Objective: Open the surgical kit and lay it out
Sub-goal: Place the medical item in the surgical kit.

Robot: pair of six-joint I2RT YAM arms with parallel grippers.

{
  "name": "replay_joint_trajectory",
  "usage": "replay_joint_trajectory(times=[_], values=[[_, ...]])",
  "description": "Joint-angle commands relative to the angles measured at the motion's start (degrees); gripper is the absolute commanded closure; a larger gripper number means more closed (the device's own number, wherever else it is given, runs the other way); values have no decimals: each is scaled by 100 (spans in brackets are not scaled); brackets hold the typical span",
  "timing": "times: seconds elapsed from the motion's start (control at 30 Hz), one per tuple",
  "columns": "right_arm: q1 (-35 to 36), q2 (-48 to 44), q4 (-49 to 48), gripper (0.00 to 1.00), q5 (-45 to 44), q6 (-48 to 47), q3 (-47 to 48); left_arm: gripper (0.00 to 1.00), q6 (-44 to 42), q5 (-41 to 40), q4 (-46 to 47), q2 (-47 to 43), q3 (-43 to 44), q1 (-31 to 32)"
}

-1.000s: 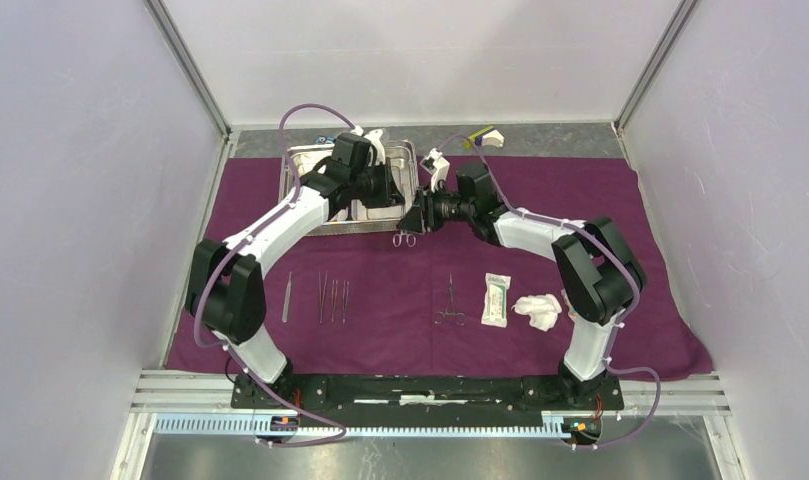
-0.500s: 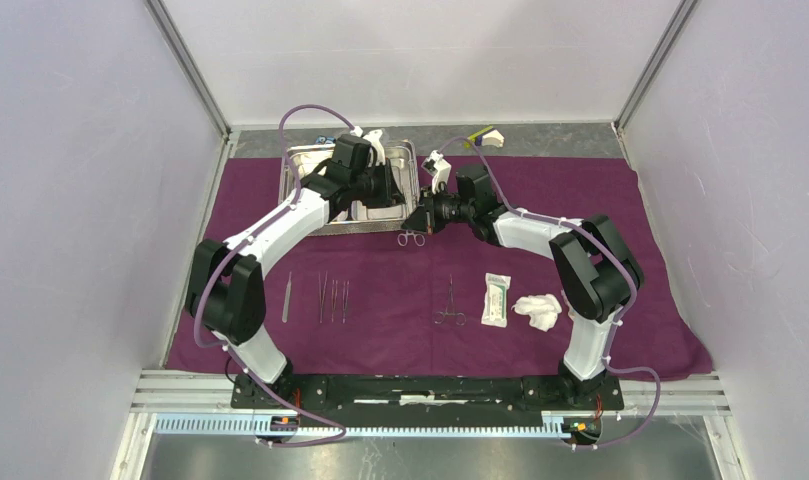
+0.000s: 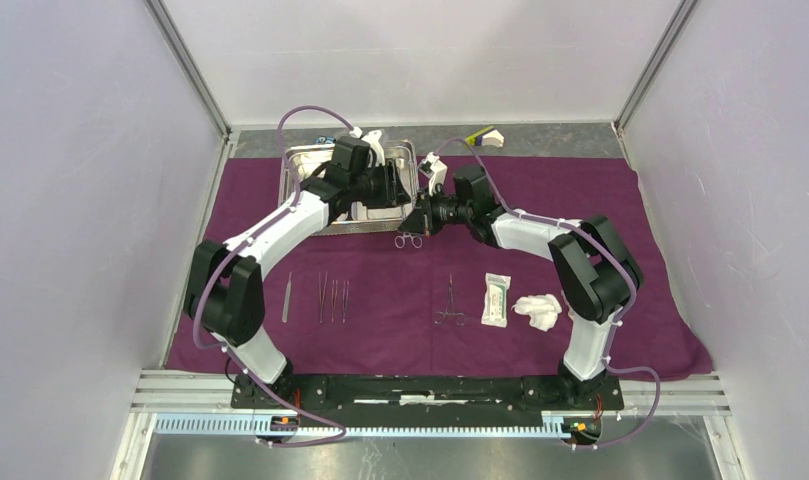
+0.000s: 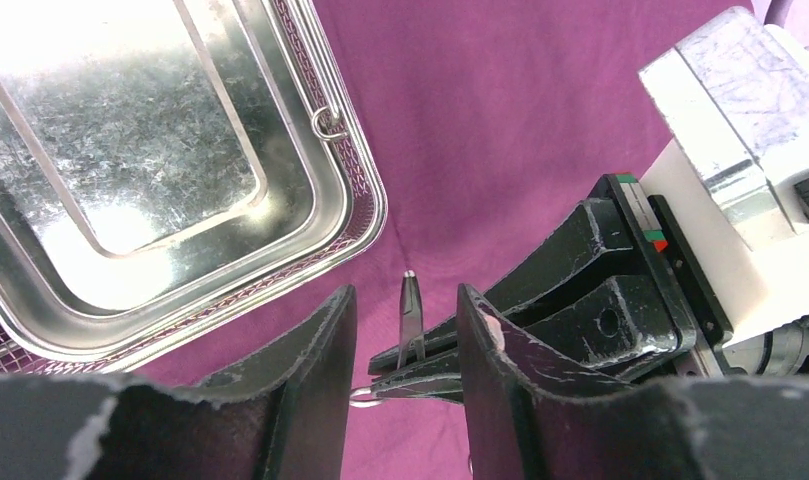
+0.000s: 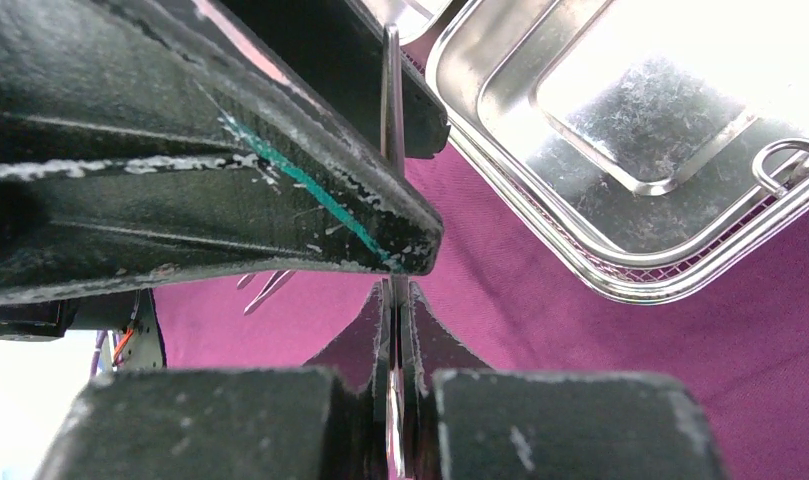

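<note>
A ring-handled forceps (image 3: 407, 238) hangs over the dark purple cloth (image 3: 400, 280) just in front of the steel tray (image 3: 298, 160). My right gripper (image 3: 418, 217) is shut on it, and the blade (image 5: 391, 100) runs up between its pressed pads (image 5: 395, 300). My left gripper (image 4: 405, 300) stands open around the same forceps (image 4: 411, 310), its fingers clear of the metal on both sides. The tray's compartment (image 4: 130, 150) near the grippers looks bare. Tweezers (image 3: 287, 297), another forceps (image 3: 450, 303), a white packet (image 3: 496, 300) and white gauze (image 3: 538, 310) lie in a row on the cloth.
Several slim instruments (image 3: 333, 298) lie beside the tweezers. A yellow-green and white piece (image 3: 485, 138) and a small blue block (image 3: 322, 137) sit on the grey strip behind the cloth. Both arms meet at the tray's right front corner (image 5: 580, 270).
The right jaws have shut on the forceps, and the left jaws have then opened off it. Both arms have hardly shifted.
</note>
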State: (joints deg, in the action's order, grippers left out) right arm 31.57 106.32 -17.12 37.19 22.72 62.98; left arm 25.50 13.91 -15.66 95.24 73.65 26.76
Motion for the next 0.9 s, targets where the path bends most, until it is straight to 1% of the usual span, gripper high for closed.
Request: replay_joint_trajectory(times=[0.0, 0.17, 0.53, 0.77, 0.87], values=[[25, -305, -281, 100, 48, -42, 24, 54, 58, 67, 295, -67, -81, 22], [23, -246, -209, 100, 3, -20, 58, 59, 126, 0, 339, -41, -172, 83], [24, -176, -198, 100, 8, 42, 80, 73, 176, 127, 380, 143, -131, 119], [25, -156, -194, 99, -1, 64, 75, 86, 176, 171, 406, 208, -98, 119], [21, -163, -162, 94, -19, 29, 70, 93, 37, 183, 418, 167, -61, 110]])
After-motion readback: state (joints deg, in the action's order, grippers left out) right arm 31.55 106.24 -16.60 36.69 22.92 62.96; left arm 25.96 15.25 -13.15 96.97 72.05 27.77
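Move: The ring-handled forceps to be taken over stand slanted in the right hand, their middle within about 1 cm of its fingertips. From the left hand that middle is about 3 cm back, level sideways and some 3 cm lower; the tip end is already between its open fingers. The tray's middle lies about 6 cm ahead of the left hand, 12 cm to its left and 11 cm below; the other forceps lie roughly 19 cm back, 10 cm right and 14 cm down. The left fingers close around the upper shaft of the forceps, from about half open to nearly shut, pinching it near the tip, while that hand sinks about 1.5 cm along the shaft towards the right fingers and drifts some 1 cm to its right. The right hand stays still and keeps its shut grip lower down. ##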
